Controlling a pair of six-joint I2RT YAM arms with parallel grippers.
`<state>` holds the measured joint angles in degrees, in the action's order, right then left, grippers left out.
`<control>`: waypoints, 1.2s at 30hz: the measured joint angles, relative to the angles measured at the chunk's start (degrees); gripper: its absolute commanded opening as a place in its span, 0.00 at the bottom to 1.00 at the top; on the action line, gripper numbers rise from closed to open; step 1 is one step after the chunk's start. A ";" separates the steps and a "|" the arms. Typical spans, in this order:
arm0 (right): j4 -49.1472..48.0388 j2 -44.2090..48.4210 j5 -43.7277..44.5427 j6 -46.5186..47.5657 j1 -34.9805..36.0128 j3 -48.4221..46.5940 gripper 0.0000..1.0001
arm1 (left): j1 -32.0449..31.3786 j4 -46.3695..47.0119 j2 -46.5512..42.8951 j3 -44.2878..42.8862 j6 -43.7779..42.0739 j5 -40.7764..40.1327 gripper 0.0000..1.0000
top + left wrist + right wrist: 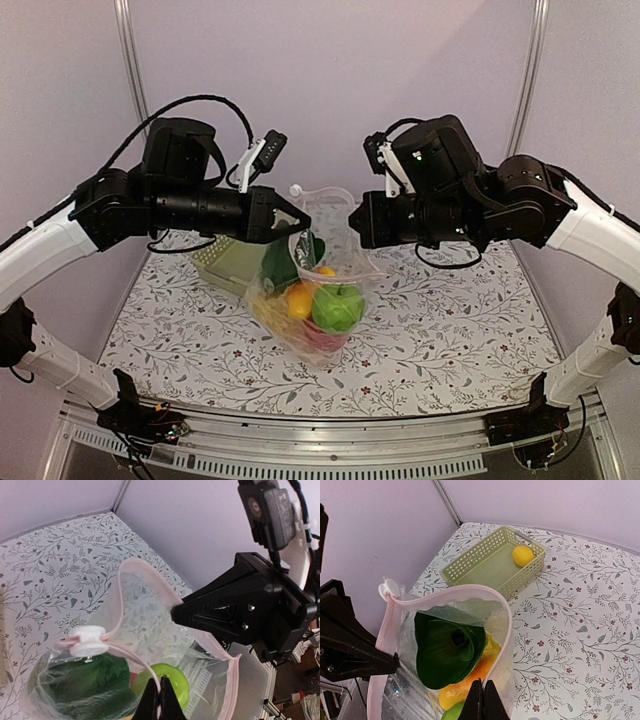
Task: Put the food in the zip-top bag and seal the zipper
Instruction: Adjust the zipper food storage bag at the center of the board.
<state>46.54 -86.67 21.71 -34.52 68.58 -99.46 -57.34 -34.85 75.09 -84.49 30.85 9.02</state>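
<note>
The clear zip-top bag (345, 262) hangs upright between my two grippers, its mouth spread open. My left gripper (159, 680) is shut on the pink zipper (510, 632) at one side of the rim. On the opposite side my right gripper (483, 681) is also shut on the rim. The white slider tab (87, 641) sits at one end of the strip. Inside lie the dark green vegetable (447, 650), a green apple (338, 305), a yellow-orange piece (465, 685) and something red (325, 340) at the bottom. A small yellow fruit (522, 556) lies outside the bag.
A pale green lattice basket (495, 562) stands on the floral tablecloth behind the bag, to the left, and holds the small yellow fruit. Lilac walls close the back and both sides.
</note>
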 measured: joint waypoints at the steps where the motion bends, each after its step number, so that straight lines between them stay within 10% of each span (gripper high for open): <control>1: 0.22 0.17 0.44 0.02 0.00 0.02 0.00 | 0.00 1.36 0.00 0.02 0.50 0.79 0.00; 22: 1.40 0.72 1.99 -2.16 -0.02 3.43 0.00 | 0.85 3.17 -3.91 9.77 4.59 -4.76 0.06; 28: 1.40 0.72 1.97 -2.56 -0.02 3.43 0.00 | 1.11 3.21 -3.96 9.70 4.46 -4.63 0.57; 36: 1.42 0.72 1.97 -2.86 -0.02 3.43 0.00 | 3.13 1.38 -5.73 8.26 3.23 -5.29 0.89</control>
<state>47.97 -85.95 23.68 -37.39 68.55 -96.03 -54.22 -33.47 69.36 -76.23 34.09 3.73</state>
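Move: Both hands already pinch the open rim of the zipper food storage bag, with the right hand's pinch some 10 cm to the right of the left hand's. The bag's middle hangs about 14 cm below the left hand, 4 cm back and 4 cm to its right; from the right hand it is 4 cm back, 6 cm left and 14 cm below. The white zipper slider sits about 5 cm ahead and 2 cm left of the left hand, level with it. The green apple is 3 cm back, 5 cm right and 13 cm below the left hand. The left fingers keep their pinch on the near-left rim as the hand rises a touch, then sinks about 5 cm while easing left and slightly forward. It pauses there, opens wide to let go of the rim, and backs off left and a little up, away from the bag. The right hand keeps its closed grip, lowering the bag's other side by some 2 cm, and then holds still. ##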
